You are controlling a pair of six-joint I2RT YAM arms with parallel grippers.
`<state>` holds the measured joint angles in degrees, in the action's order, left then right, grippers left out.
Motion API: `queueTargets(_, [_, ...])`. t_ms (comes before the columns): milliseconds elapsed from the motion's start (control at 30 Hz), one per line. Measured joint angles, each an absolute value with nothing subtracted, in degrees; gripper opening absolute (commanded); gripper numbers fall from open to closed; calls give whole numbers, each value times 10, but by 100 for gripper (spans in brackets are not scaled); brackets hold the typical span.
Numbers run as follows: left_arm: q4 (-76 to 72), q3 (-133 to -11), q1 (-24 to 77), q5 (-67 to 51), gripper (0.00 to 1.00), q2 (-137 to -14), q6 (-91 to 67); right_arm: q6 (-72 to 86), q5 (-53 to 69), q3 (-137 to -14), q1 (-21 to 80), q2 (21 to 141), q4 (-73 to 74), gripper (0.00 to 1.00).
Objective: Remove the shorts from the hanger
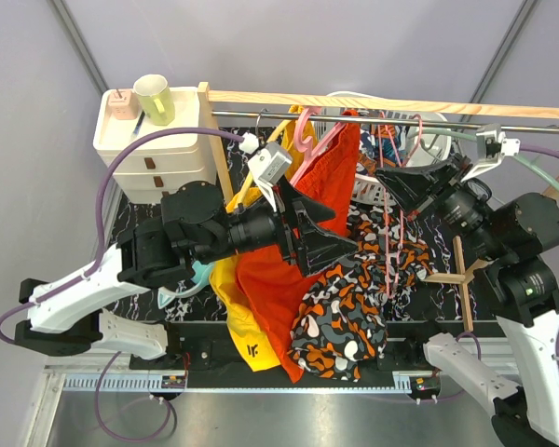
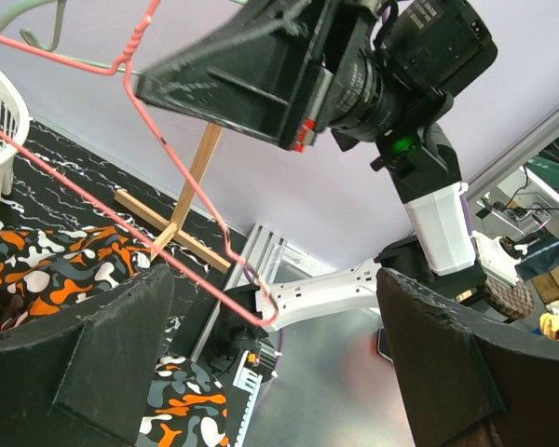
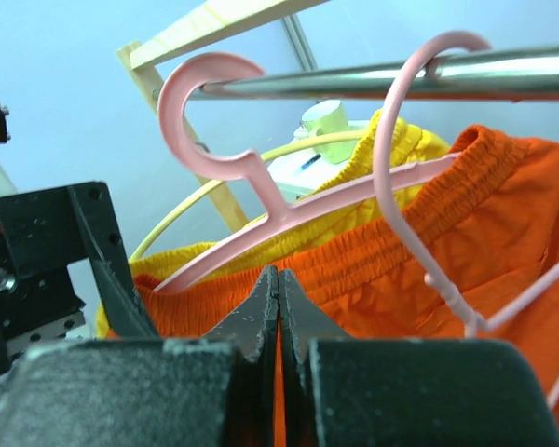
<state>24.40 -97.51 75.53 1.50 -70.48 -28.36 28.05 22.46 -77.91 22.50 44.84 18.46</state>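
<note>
The dark grey shorts point(image 1: 340, 312) with orange and white blotches lie bunched on the black marbled table; they also show in the left wrist view point(image 2: 47, 270). A thin pink wire hanger point(image 1: 391, 237) hangs over them, its wire point(image 2: 168, 270) bare. Blue and orange patterned cloth point(image 1: 374, 140) lies in the white basket behind. My left gripper point(image 1: 319, 240) point(image 2: 270, 372) is open wide beside the hanger's lower corner, nothing between its fingers. My right gripper point(image 1: 396, 182) point(image 3: 279, 279) is shut with its tips pressed together, just in front of the orange-red waistband, holding nothing that I can see.
Plain orange-red shorts point(image 1: 307, 200) and yellow shorts point(image 1: 238, 317) hang on a pink and a yellow hanger from the metal rail point(image 3: 401, 79). A white drawer unit point(image 1: 149, 149) with a green cup point(image 1: 155, 98) stands back left. A white basket point(image 1: 438, 140) sits behind. The rack's wooden foot point(image 1: 461, 275) lies right.
</note>
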Motion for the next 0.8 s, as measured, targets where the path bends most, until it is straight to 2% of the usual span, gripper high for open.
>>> queueTargets(267, [244, -976, 755, 15, 93, -711, -286, 283, 149, -739, 225, 454, 124, 0])
queueTargets(800, [245, -991, 755, 17, 93, -727, -287, 265, -192, -692, 225, 402, 105, 0])
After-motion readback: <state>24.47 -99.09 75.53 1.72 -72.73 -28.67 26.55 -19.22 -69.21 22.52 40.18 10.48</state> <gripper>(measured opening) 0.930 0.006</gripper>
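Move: Just right of the closed right fingers hangs the emptied pink hanger; its hook on the rail is some 7 cm ahead, 6 cm right and 3 cm above the right hand. The rail itself passes about 9 cm straight ahead, 3 cm higher. On it, the orange shorts' hook sits some 13 cm left and 8 cm ahead. From the left hand, the empty hanger's hook is about 19 cm ahead, 13 cm right and 3 cm up. Starting forward towards the rail, the right hand then veers right and sweeps along below it, travelling about 11 cm right and 6 cm forward in all at nearly one height. The wrist swings some 40 degrees clockwise with a slight roll, while the shut fingers come up against the pink hanger's thin bar and carry it rightwards, away from the orange shorts. ##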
